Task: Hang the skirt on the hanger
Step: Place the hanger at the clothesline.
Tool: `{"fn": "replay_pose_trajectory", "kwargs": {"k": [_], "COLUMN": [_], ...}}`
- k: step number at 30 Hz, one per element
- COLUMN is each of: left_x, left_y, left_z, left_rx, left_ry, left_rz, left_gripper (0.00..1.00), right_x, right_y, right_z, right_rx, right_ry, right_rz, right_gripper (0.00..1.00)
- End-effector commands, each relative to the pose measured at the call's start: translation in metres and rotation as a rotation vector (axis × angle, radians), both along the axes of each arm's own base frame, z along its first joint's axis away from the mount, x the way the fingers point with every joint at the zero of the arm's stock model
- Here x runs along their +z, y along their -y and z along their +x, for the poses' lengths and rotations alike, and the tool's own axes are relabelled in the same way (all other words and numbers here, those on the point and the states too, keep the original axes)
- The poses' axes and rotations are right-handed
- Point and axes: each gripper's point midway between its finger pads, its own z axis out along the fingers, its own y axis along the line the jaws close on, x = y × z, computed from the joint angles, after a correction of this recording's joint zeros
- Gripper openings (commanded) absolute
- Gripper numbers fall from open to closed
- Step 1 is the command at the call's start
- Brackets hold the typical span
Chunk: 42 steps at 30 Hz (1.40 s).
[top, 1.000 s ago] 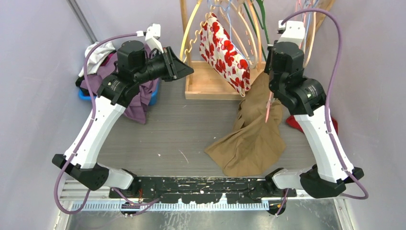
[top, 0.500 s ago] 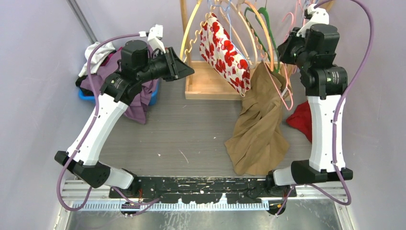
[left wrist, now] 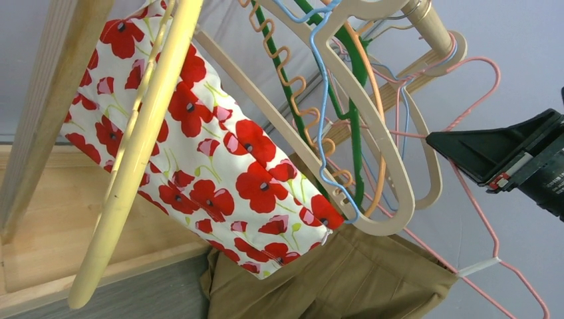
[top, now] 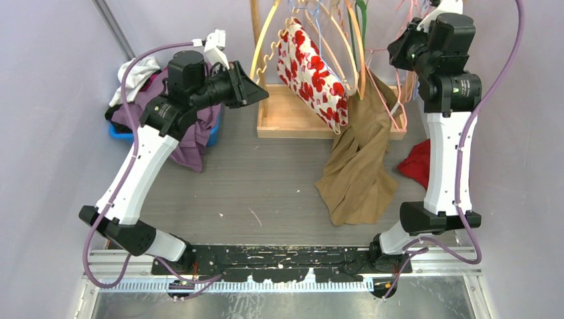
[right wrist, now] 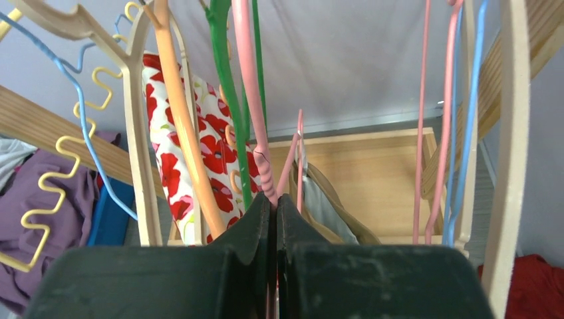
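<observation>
The tan skirt (top: 356,166) hangs from a thin pink wire hanger (top: 394,109), and its lower end trails on the table. My right gripper (right wrist: 273,199) is shut on that pink hanger's neck (right wrist: 256,133), high at the back right among the other hangers on the rail. In the left wrist view the skirt's waistband (left wrist: 359,272) is stretched along the pink hanger's lower bar (left wrist: 479,226), with the right gripper (left wrist: 465,149) above it. My left gripper (top: 251,90) is raised at the left of the rack and points at it. Its fingers are out of its own view.
A white garment with red poppies (top: 309,66) hangs on a wooden hanger beside the skirt. Several wooden, green, blue and orange hangers (left wrist: 346,100) crowd the rail. The rack's wooden base (top: 292,116) lies below. A blue bin of purple clothes (top: 193,133) stands left, a red cloth (top: 416,163) right.
My right arm has swung up and back to the rail with the pink hanger. The skirt rose with it and drew in off the table. The left arm barely moved.
</observation>
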Motion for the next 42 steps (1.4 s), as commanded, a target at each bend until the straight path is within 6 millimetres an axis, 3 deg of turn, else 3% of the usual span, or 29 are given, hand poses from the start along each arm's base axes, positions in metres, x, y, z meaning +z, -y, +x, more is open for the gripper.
{"fn": "replay_pose_trajectory", "kwargs": {"k": [1,9,25,30,37,42], "left_x": [0.019,0.007,-0.008,-0.011,-0.019,-0.021], "left_y": [-0.001,-0.003,-0.01,-0.01,-0.01,-0.012], "left_z": [0.004,0.019,0.04,0.045,0.049,0.05], "left_rx": [-0.016,-0.013,0.005,0.01,0.012,0.016], "left_ry": [0.062,0.045,0.033,0.029,0.018,0.015], "left_rz": [-0.02,-0.014,-0.008,-0.008,-0.003,-0.001], "left_gripper": [0.22,0.22,0.21,0.21,0.2,0.2], "right_x": [0.075,0.103,0.122,0.116,0.087,0.07], "right_y": [0.009,0.015,0.031,0.03,0.022,0.016], "right_z": [-0.003,0.014,0.063,0.078,0.106,0.111], "right_rx": [-0.044,-0.067,-0.092,-0.063,-0.001,0.031], "right_ry": [0.257,0.371,0.511,0.493,0.425,0.377], "right_rz": [0.026,0.046,0.05,0.059,0.076,0.084], "right_gripper": [0.01,0.01,0.01,0.01,0.01,0.01]}}
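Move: The right hand still pinches the pink hanger by its neck, the brown skirt hanging below; the free stretch of rod for its hook lies some 14 cm ahead, 3 cm right and 6 cm above. About 12 cm ahead and 4 cm below the hand, the green hanger hangs 3 cm left, the orange hanger 6 cm left, and another pink hanger 9 cm right. From the left hand the free stretch lies about 22 cm ahead, 33 cm right, 12 cm above. Keeping its pinch on the pink hanger's neck, the right hand reaches about 13 cm forward towards the rod and a few centimetres right, climbing some 3.5 cm as the fingertips tip up about 10 degrees, then sinking nearly as much over the last stretch, to bring the hook over the rod between the green and the other pink hanger. Meanwhile the empty left hand eases about 4 cm forward and as far down beside the yellow hanger, its fingers staying slightly open. ##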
